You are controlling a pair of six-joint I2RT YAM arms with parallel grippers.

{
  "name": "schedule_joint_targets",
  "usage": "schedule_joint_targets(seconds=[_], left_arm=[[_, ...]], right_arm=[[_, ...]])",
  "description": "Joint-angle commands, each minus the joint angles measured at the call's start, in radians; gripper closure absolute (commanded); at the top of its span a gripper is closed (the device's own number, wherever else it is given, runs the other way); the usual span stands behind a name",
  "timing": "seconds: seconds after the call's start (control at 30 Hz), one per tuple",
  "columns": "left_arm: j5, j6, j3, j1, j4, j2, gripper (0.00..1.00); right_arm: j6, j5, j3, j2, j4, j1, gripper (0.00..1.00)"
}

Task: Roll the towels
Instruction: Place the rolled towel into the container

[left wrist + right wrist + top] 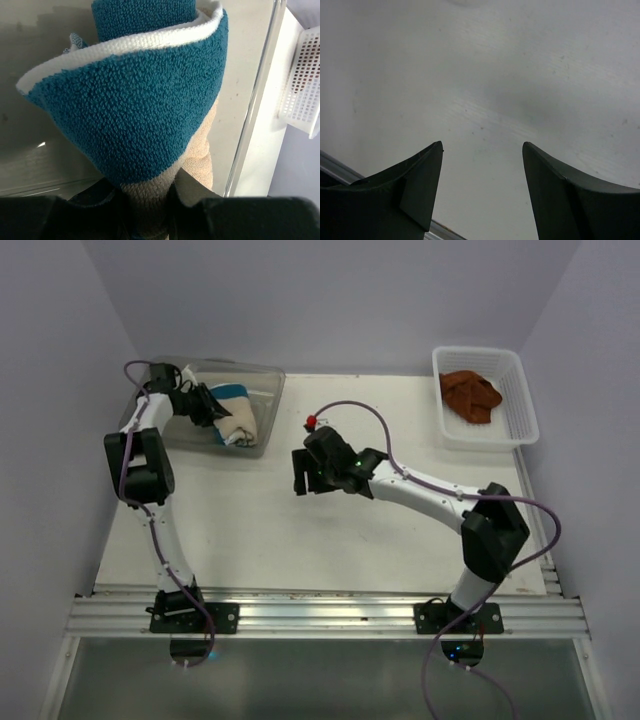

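A rolled cream towel with blue edges (232, 412) lies inside the clear plastic bin (262, 375) at the back left. My left gripper (208, 406) is shut on it; in the left wrist view the towel (135, 115) fills the middle of the frame and both fingers (186, 192) pinch its cream end. The rust-brown towel (470, 395) lies crumpled in the white mesh basket (520, 375) at the back right. My right gripper (300, 472) hovers open over the middle of the table, and the right wrist view shows only bare table between its fingertips (422, 175).
The table (300, 540) ends at a metal rail (320, 615) by the arm bases. Purple cables loop off both arms. The mesh basket's corner (305, 85) shows beyond the bin's clear wall (257, 95).
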Motion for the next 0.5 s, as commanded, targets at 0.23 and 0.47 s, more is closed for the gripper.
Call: schedule_joint_targets(seconds=[0.23, 0.47], left_arm=[[-0.071, 0.075, -0.008, 0.056, -0.045, -0.068, 1.00], [-0.077, 0.075, -0.088, 0.059, -0.019, -0.129, 1.00]], right_arm=[[0.028, 0.021, 0.468, 0.305, -0.022, -0.007, 0.31], [0.118, 0.075, 0.740, 0.527, -0.091, -0.046, 0.36]])
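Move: The left hand already grips the rolled towel, whose middle is about 5 cm to its right, 3 cm ahead and 3 cm lower; the container's middle is roughly 8 cm ahead, level sideways and 5 cm below. From the open, empty right hand, the container's near right corner lies about 10 cm ahead, 13 cm left and 7 cm below, the container's middle some 30 cm ahead, 25 cm left and 10 cm below, and the towel 27 cm ahead, 20 cm left and 8 cm down. Forward and to its left in about equal measure, roughly 15 cm in all and rising slightly at first, the right hand sweeps with fingers open towards the container's near right corner, still touching nothing. The left hand keeps its pinch on the rolled towel and shifts it about 4 cm left, then eases back and slightly down towards the container's near side. ##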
